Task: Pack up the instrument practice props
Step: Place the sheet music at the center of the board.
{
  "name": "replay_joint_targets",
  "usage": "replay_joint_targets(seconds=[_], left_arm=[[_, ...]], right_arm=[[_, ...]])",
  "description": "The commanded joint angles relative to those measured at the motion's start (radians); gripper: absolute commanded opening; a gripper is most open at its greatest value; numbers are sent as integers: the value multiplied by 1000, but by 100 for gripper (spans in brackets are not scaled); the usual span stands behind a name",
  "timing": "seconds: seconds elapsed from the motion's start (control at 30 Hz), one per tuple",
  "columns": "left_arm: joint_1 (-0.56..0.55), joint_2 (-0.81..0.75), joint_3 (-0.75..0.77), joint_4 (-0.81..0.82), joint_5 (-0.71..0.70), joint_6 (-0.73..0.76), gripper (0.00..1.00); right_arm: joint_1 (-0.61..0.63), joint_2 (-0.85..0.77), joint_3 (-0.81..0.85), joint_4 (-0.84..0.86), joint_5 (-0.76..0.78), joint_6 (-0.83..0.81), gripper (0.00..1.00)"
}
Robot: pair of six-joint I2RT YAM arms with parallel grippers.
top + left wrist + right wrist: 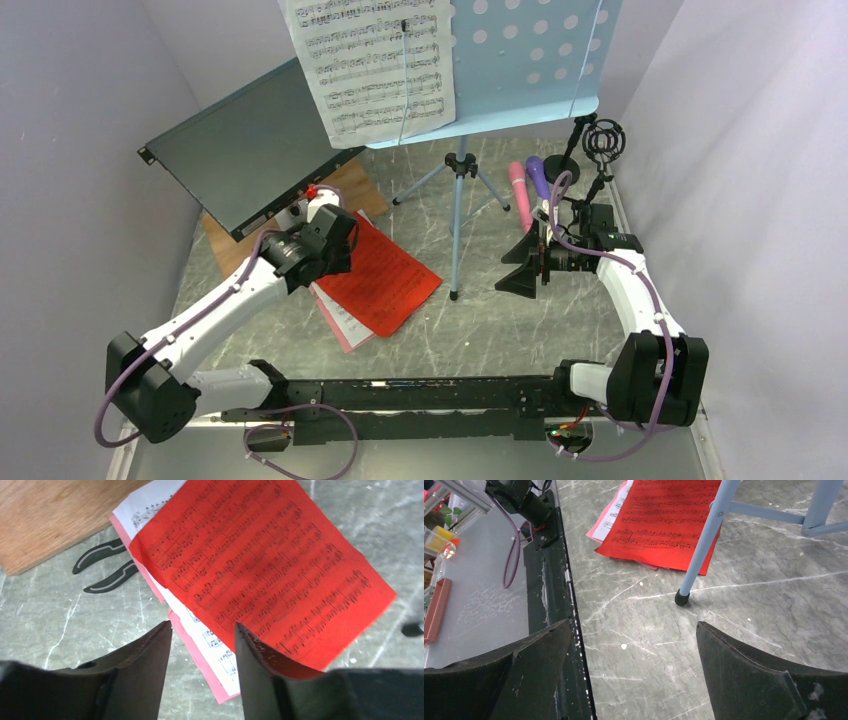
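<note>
The light-blue music rack [530, 70] stands on its tripod legs [458, 200] at the back, with a white sheet-music page [375, 65] on it. On the table a red page [260, 565] lies over a white page [210, 640] and a pink one [200, 655]. My left gripper [202, 625] hovers over the left edge of that stack, open and holding nothing. At the right, pink [520, 195] and purple [538, 175] microphones lie beside the black mic supports [600, 150]. In front of them my right gripper [522, 265] is wide open over bare table [633, 625].
A large dark flat metal box [245, 150] leans at the back left over a wooden board [45, 515]. Black pliers [105, 570] lie beside the pages. One rack leg's foot [681, 597] rests between the arms. A black rail [400, 395] runs along the near edge.
</note>
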Motion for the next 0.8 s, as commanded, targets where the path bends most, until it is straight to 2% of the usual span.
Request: replay_joint_targets(seconds=[0.0, 0.17, 0.33, 0.5, 0.77], left_arm=[[3, -90, 25, 15, 177, 118, 59], [3, -200, -15, 124, 371, 216, 72], [4, -295, -11, 200, 462, 274, 87], [37, -301, 63, 191, 477, 316, 92], [185, -252, 253, 195, 699, 289, 95]], right_arm=[[2, 8, 43, 2, 3, -24, 99], [2, 17, 50, -14, 10, -40, 99], [2, 17, 50, -14, 14, -43, 99], [2, 19, 51, -17, 17, -46, 99], [2, 18, 53, -27, 17, -57, 99]])
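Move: The white sheet music still on the stand has its middle high above the left hand, roughly 45 cm up, some 9 cm ahead and 12 cm to the right. The released red sheet lies about 7 cm ahead of the left hand, 6 cm to the right and 13 cm below; the stand's near foot is about 27 cm to the hand's right and 2 cm ahead, on the table. From the idle right hand the white sheet is about 9 cm ahead, 27 cm left and 45 cm up. Already clear of the red sheet, the left hand climbs away from it towards the white sheet on the stand, rising about 14 cm and ending some 4 cm to the right; it eases back first, then comes forward again. Its half-open fingers spread nearly wide while the wrist swings clockwise some 25 degrees, tips the fingertips up and dips its left side. ##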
